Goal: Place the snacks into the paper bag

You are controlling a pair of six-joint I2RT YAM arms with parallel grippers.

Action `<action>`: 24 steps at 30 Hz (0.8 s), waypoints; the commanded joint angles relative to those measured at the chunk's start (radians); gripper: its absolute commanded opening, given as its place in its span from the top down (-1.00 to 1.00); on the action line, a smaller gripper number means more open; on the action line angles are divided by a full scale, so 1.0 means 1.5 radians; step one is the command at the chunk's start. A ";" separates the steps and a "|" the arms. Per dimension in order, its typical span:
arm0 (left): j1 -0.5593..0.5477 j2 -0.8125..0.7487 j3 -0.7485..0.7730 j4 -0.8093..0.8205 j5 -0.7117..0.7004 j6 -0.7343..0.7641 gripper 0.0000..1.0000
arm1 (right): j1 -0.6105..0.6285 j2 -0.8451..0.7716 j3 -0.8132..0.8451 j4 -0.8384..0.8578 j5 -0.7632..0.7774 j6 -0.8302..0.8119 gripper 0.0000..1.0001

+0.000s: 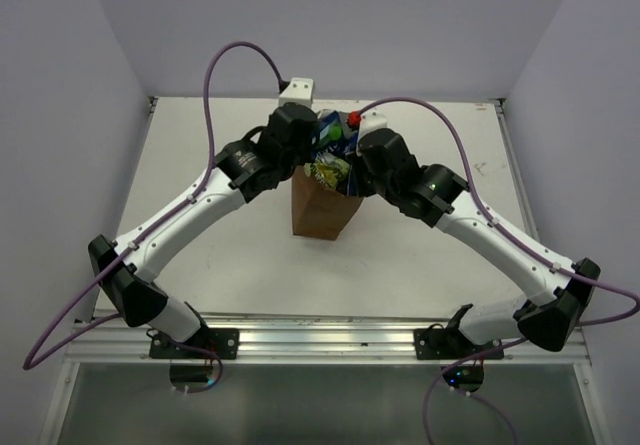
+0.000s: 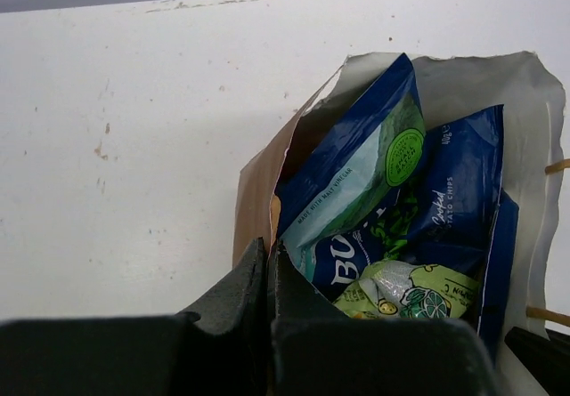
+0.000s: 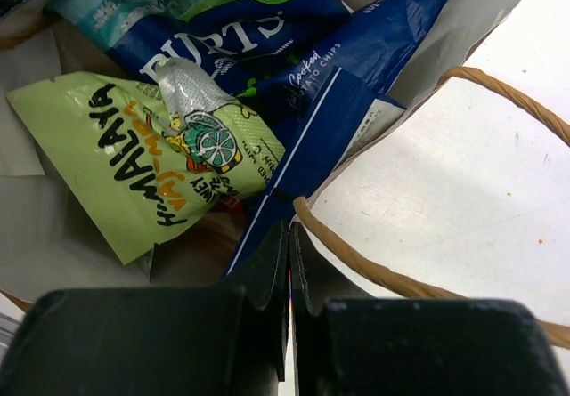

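Observation:
The brown paper bag (image 1: 322,213) stands upright mid-table, its mouth held wide between both grippers. Inside lie several snacks: blue crisp packets (image 2: 463,182), a blue-and-teal packet (image 2: 356,169) and a lime-green packet (image 3: 134,165), which also shows in the left wrist view (image 2: 410,294). My left gripper (image 1: 304,165) is shut on the bag's left rim (image 2: 258,182). My right gripper (image 1: 355,180) is shut on the bag's right rim (image 3: 463,22), just beside a string handle (image 3: 401,276). The blue packets (image 1: 335,130) stick up above the rim.
A white box (image 1: 298,90) sits on the left arm's wrist. A small red connector and a white bracket sit on my right arm's wrist. Purple cables loop over both arms.

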 commanded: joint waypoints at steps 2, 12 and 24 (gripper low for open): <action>-0.004 -0.024 -0.005 0.063 0.004 -0.021 1.00 | 0.017 -0.007 0.044 0.063 0.020 0.007 1.00; -0.002 -0.028 -0.067 0.025 -0.031 -0.063 1.00 | 0.024 0.011 0.020 0.071 0.020 0.009 1.00; 0.002 -0.010 -0.105 0.032 -0.001 -0.084 1.00 | 0.024 0.016 0.001 0.064 0.030 0.014 1.00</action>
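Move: Between the two closed grippers, on whose pinch the paper bag hangs, the bag's middle is about 5 cm to the left hand's right, 1 cm ahead and 14 cm below; from the right hand it is 5 cm left, 4 cm ahead and 12 cm below. The clear table spot for it lies straight under the bag, about 27 cm below the left hand and 25 cm below the right. The yellow-green Himalaya packet sits 4 cm right, 2 cm back and 4 cm below the left hand. Lowering the bag towards the table, the left hand keeps its pinch on the left rim and sinks about 6 cm, easing slightly back and left as its fingers tip down a little. The right hand, still pinching the right rim, first holds nearly still, then comes down barely 2 cm; both settle with their fingers shut. ##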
